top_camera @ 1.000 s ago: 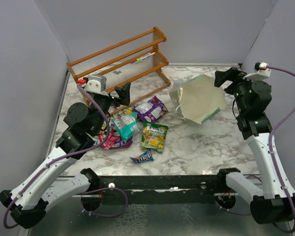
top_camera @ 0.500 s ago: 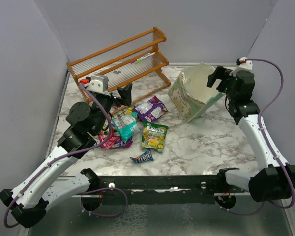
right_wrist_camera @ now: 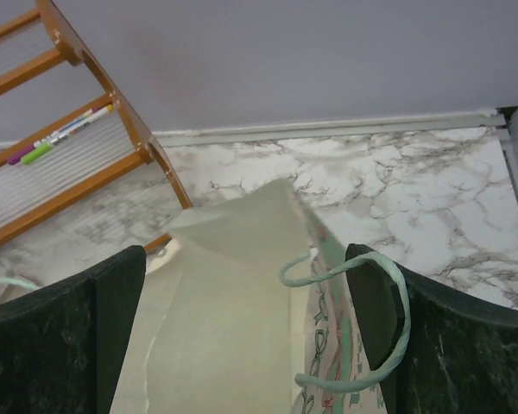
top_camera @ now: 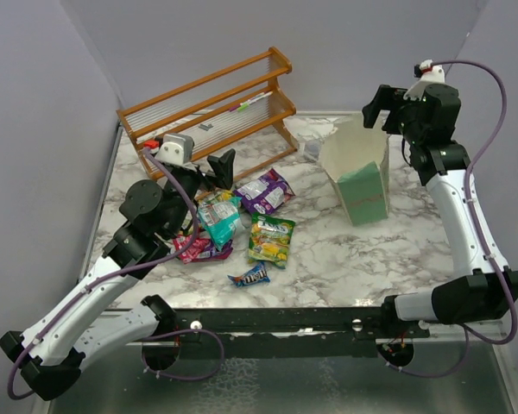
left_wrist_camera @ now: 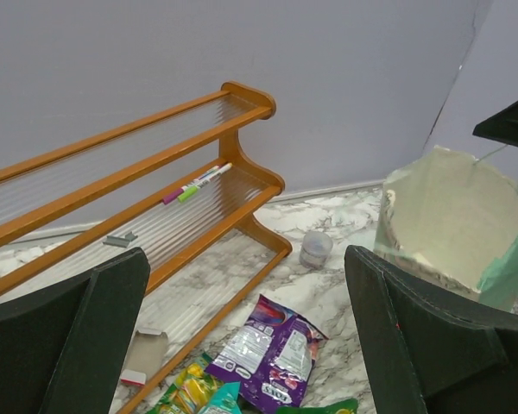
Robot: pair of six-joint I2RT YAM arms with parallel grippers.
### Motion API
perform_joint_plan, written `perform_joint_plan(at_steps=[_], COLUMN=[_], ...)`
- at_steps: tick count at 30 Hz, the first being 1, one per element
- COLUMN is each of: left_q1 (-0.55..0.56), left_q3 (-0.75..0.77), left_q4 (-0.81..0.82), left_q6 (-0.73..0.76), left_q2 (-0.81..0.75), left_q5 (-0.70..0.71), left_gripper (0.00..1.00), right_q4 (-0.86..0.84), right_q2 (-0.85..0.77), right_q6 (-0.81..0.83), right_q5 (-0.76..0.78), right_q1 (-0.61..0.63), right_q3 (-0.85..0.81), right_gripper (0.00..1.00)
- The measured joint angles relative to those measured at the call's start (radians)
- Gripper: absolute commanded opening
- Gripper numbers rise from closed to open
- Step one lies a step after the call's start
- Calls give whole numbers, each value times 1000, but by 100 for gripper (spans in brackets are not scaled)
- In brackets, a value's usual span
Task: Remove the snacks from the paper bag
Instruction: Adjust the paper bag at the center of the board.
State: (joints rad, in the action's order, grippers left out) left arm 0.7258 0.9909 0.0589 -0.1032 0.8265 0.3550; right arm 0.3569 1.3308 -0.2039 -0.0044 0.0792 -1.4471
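Note:
The mint-green paper bag (top_camera: pixel 363 191) stands upright at the right of the table, its cream inside (right_wrist_camera: pixel 233 302) facing up. My right gripper (top_camera: pixel 378 112) hovers open over the bag's rear rim, straddling the rim. A string handle (right_wrist_camera: pixel 395 323) loops across its right finger. The snacks lie in a loose heap left of the bag: a purple packet (top_camera: pixel 265 191), a teal one (top_camera: pixel 218 220), a green-yellow one (top_camera: pixel 272 239), a pink-red one (top_camera: pixel 198 248) and a dark blue bar (top_camera: pixel 249 276). My left gripper (top_camera: pixel 214 168) hangs open above the heap's far side, left of the purple packet (left_wrist_camera: pixel 272 354), holding nothing.
A wooden rack (top_camera: pixel 211 108) stands at the back left with pens (left_wrist_camera: pixel 197 183) on its shelf. A small grey cup (left_wrist_camera: pixel 316 248) sits between the rack's foot and the bag. A white card (left_wrist_camera: pixel 142 355) lies under the rack. Grey walls close in on three sides.
The bag went from lying on its side, mouth toward the camera, to standing upright. My right gripper moved back over it. The left arm barely shifted.

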Motion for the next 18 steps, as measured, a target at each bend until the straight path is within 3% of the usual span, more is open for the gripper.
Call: perform_joint_plan(at_steps=[9,18], left_q1=[0,0], left_q3=[0,0], left_q4=[-1,-10], left_q6=[-14,-61], left_q2=[-5,74], left_q5=[-34,-147], left_gripper=[99,99], right_q4=[211,340], right_q2=[151,163], right_q6=[26,34], right_q5=[-90,-98], right_q1=[0,0], right_q3=[-175,-200], right_gripper=[99,99])
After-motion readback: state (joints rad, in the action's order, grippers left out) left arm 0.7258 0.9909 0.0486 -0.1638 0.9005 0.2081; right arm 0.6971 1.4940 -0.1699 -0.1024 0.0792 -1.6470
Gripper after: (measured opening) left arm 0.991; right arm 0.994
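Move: The paper bag stands almost beneath the right hand, its middle about 3 cm back, 3 cm left and 20 cm below, one handle looped on that hand's right finger. From the bag's middle, the clear cup lies some 19 cm left and 19 cm farther out, the purple snack bag about 34 cm left and 5 cm farther out. From the left hand the paper bag is roughly 45 cm right, 12 cm ahead, 27 cm lower. Lower the right gripper about 5 cm over the mouth of the paper bag, tipping the open fingers down nearly 20 degrees and drifting slightly left, with the handle still looped over the right finger. After a brief pause bring the open left gripper about 4 cm right towards the bag and a little down, turning it some 10 degrees clockwise. ##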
